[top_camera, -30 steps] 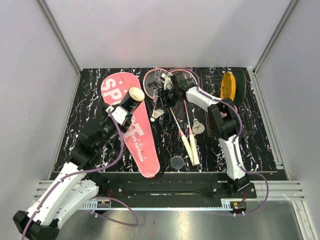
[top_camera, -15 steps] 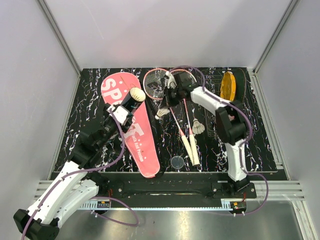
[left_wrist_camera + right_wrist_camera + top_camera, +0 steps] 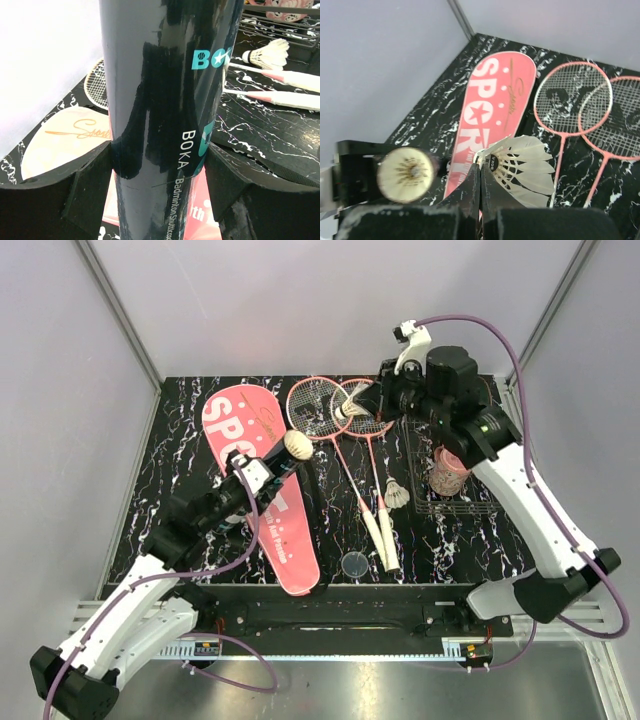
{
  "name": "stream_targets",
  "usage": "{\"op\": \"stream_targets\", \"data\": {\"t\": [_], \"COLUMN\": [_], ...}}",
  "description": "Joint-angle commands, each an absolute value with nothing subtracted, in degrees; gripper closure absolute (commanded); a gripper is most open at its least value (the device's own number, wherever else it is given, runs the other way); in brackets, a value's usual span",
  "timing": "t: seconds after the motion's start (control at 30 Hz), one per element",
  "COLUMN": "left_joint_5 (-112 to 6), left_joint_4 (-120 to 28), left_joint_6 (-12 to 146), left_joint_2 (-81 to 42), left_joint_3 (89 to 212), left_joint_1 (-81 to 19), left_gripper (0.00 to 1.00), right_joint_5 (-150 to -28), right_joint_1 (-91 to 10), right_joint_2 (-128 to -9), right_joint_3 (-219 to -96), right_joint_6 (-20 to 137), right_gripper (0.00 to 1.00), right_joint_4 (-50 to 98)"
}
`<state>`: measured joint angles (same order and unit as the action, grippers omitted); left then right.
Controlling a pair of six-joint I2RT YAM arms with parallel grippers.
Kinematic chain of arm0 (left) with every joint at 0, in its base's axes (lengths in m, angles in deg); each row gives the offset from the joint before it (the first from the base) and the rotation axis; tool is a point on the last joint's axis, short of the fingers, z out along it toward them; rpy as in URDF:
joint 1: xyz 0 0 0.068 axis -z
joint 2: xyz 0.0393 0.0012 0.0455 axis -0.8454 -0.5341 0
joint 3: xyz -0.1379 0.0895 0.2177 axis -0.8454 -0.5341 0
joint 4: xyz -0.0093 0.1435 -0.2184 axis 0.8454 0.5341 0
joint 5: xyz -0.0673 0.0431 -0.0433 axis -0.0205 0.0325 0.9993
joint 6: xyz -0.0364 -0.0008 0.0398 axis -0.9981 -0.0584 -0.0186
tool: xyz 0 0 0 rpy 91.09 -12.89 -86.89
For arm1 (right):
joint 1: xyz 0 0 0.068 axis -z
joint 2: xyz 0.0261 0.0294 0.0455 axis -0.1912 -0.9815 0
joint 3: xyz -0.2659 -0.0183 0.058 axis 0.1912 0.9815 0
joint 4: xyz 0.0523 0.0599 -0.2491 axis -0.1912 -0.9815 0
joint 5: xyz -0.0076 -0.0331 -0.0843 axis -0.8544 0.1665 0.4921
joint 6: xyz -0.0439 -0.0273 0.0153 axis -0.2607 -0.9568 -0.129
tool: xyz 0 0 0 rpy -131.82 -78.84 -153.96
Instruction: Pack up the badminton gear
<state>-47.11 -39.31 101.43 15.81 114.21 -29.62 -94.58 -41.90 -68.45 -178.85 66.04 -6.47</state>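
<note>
My left gripper (image 3: 160, 167) is shut on the black tube (image 3: 165, 100), a finger on each side, and holds it slanted over the pink cover (image 3: 262, 502). The tube's pale round end (image 3: 297, 445) faces the rackets and also shows in the right wrist view (image 3: 406, 174). My right gripper (image 3: 481, 172) is shut on the feather edge of a white shuttlecock (image 3: 522, 170), raised above the two pink racket heads (image 3: 318, 406). Another shuttlecock (image 3: 397, 493) lies beside the white racket handles (image 3: 383, 530).
A pinkish patterned cup (image 3: 448, 472) stands in a black wire tray (image 3: 425, 502) at the right, under my right arm. A small clear round lid (image 3: 354, 563) lies near the front edge. Grey walls close in the black marbled table (image 3: 180, 430).
My right gripper closed on the shuttlecock by the cover and lifted it up and right over the racket heads. The right arm swung right. The tube shifted slightly right.
</note>
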Motion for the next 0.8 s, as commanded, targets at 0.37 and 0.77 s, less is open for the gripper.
{"op": "stream_targets", "data": {"t": [0.37, 0.77], "left_joint_5": [-41.54, -41.10], "left_joint_4": [-41.27, -41.36], "left_joint_6": [102.15, 101.89], "left_joint_2": [13.98, 14.24], "left_joint_3": [116.57, 116.66], "left_joint_1": [-29.50, -29.50], "left_gripper": [1.00, 1.00], "right_joint_5": [-95.28, -106.25], "right_joint_1": [-53.47, -54.71], "right_joint_2": [-67.99, -71.41], "right_joint_3": [-181.20, -177.86], "right_joint_6": [65.86, 72.52], "right_gripper": [1.00, 1.00], "right_joint_4": [-6.56, -2.09]}}
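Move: Back and to the left of the right hand, which already holds a shuttlecock, lies the open mouth of the tube: about 7 cm back, 14 cm left and 6 cm lower. On the table some 35 cm below, the left-hand racket's head is about 27 cm ahead and 9 cm left, the pink racket bag about level and 26 cm left. From the left hand, which grips the tube, the mouth sits roughly 3 cm ahead, 5 cm right and 9 cm up. Swinging back and left in about equal parts, some 10 cm in all, the right hand brings the pinched shuttlecock towards the tube mouth. It rises slightly first, sinks again, nearly pauses, then edges on left and a little down, turning about 15 degrees counter-clockwise with fingers shut. The left hand keeps its grip and eases the tube just over 1 cm right and down. ##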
